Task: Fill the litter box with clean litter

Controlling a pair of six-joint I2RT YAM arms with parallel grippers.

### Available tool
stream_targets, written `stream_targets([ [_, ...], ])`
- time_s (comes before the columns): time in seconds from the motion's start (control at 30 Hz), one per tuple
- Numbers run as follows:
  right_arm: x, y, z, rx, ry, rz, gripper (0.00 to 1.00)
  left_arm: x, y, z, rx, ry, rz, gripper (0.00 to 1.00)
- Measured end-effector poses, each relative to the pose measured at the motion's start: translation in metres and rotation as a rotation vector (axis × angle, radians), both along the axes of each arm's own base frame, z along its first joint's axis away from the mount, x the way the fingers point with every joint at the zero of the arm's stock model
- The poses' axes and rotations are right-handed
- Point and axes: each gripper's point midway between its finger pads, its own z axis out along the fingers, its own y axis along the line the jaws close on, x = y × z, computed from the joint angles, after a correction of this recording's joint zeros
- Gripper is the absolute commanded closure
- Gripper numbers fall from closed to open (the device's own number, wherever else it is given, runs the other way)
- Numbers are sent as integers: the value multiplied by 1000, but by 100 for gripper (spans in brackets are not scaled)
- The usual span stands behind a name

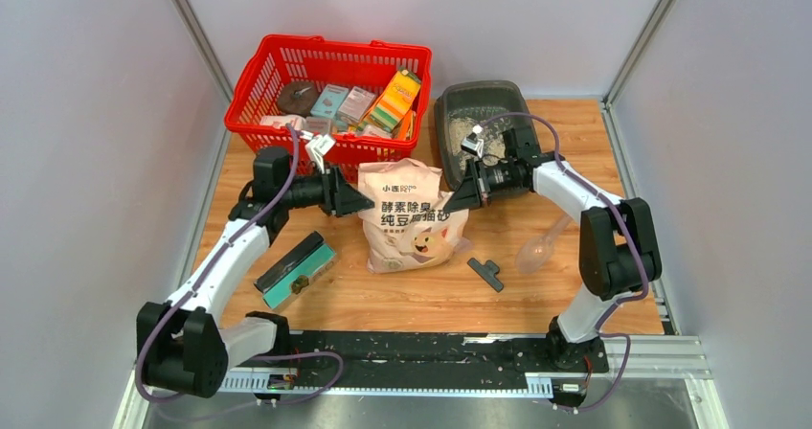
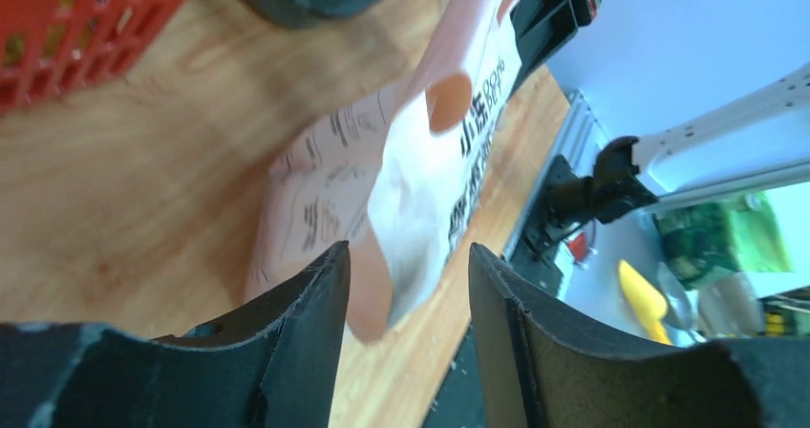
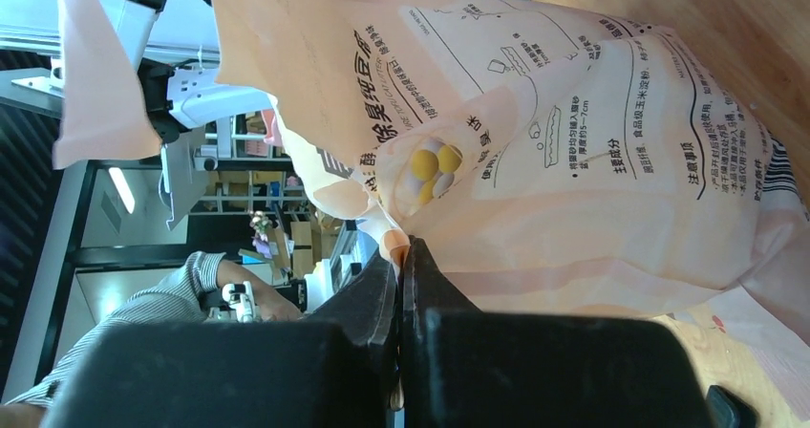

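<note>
The pinkish-beige bag of clean litter (image 1: 412, 214) stands upright on the wooden table, in front of the dark grey litter box (image 1: 442, 132). Pale granules (image 1: 462, 128) lie inside the box. My left gripper (image 1: 370, 202) is at the bag's left edge and open. In the left wrist view the bag's top corner (image 2: 411, 189) hangs between the spread fingers (image 2: 320, 294) of the left gripper (image 2: 409, 266), unpinched. My right gripper (image 1: 445, 206) is at the bag's right edge. The right wrist view shows that gripper (image 3: 401, 251) shut on a fold of the bag (image 3: 592, 160).
A red mesh basket (image 1: 287, 56) with several packages stands at the back left, just left of the litter box. A teal-and-black box (image 1: 295, 269) lies front left of the bag. A clear plastic scoop (image 1: 541, 247) and a small dark T-shaped piece (image 1: 486, 273) lie front right.
</note>
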Motion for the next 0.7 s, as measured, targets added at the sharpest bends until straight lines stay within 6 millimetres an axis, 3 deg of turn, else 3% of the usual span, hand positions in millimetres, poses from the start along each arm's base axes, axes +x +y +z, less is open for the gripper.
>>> stream_targets([
  [0.33, -2, 3, 0, -4, -4, 21, 100, 25, -27, -15, 24, -107, 13, 45],
  [0.43, -3, 3, 0, -6, -4, 23, 100, 23, -32, -16, -7, -103, -9, 65],
  [0.47, -3, 3, 0, -6, -2, 23, 100, 21, -34, -16, -16, -100, -25, 85],
  [0.5, -4, 3, 0, -7, 0, 23, 100, 18, -36, -16, -24, -92, -42, 92],
  [0.7, -3, -2, 1, 0, 8, 16, 100, 14, -29, -17, -82, 105, -28, 100],
])
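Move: The cat litter bag's open left rim is roughly 3 cm to the right of the left hand, 1 cm ahead and 2 cm below. From that hand the red basket is about 22 cm ahead and 10 cm left, and the teal box some 10 cm back and 18 cm left. For the right hand, already gripping the bag's other side, that left rim lies about 12 cm left, level ahead, 1 cm higher. The left hand reaches about 3 cm right, dipping slightly, and pinches the bag's left rim; the right keeps hold. ##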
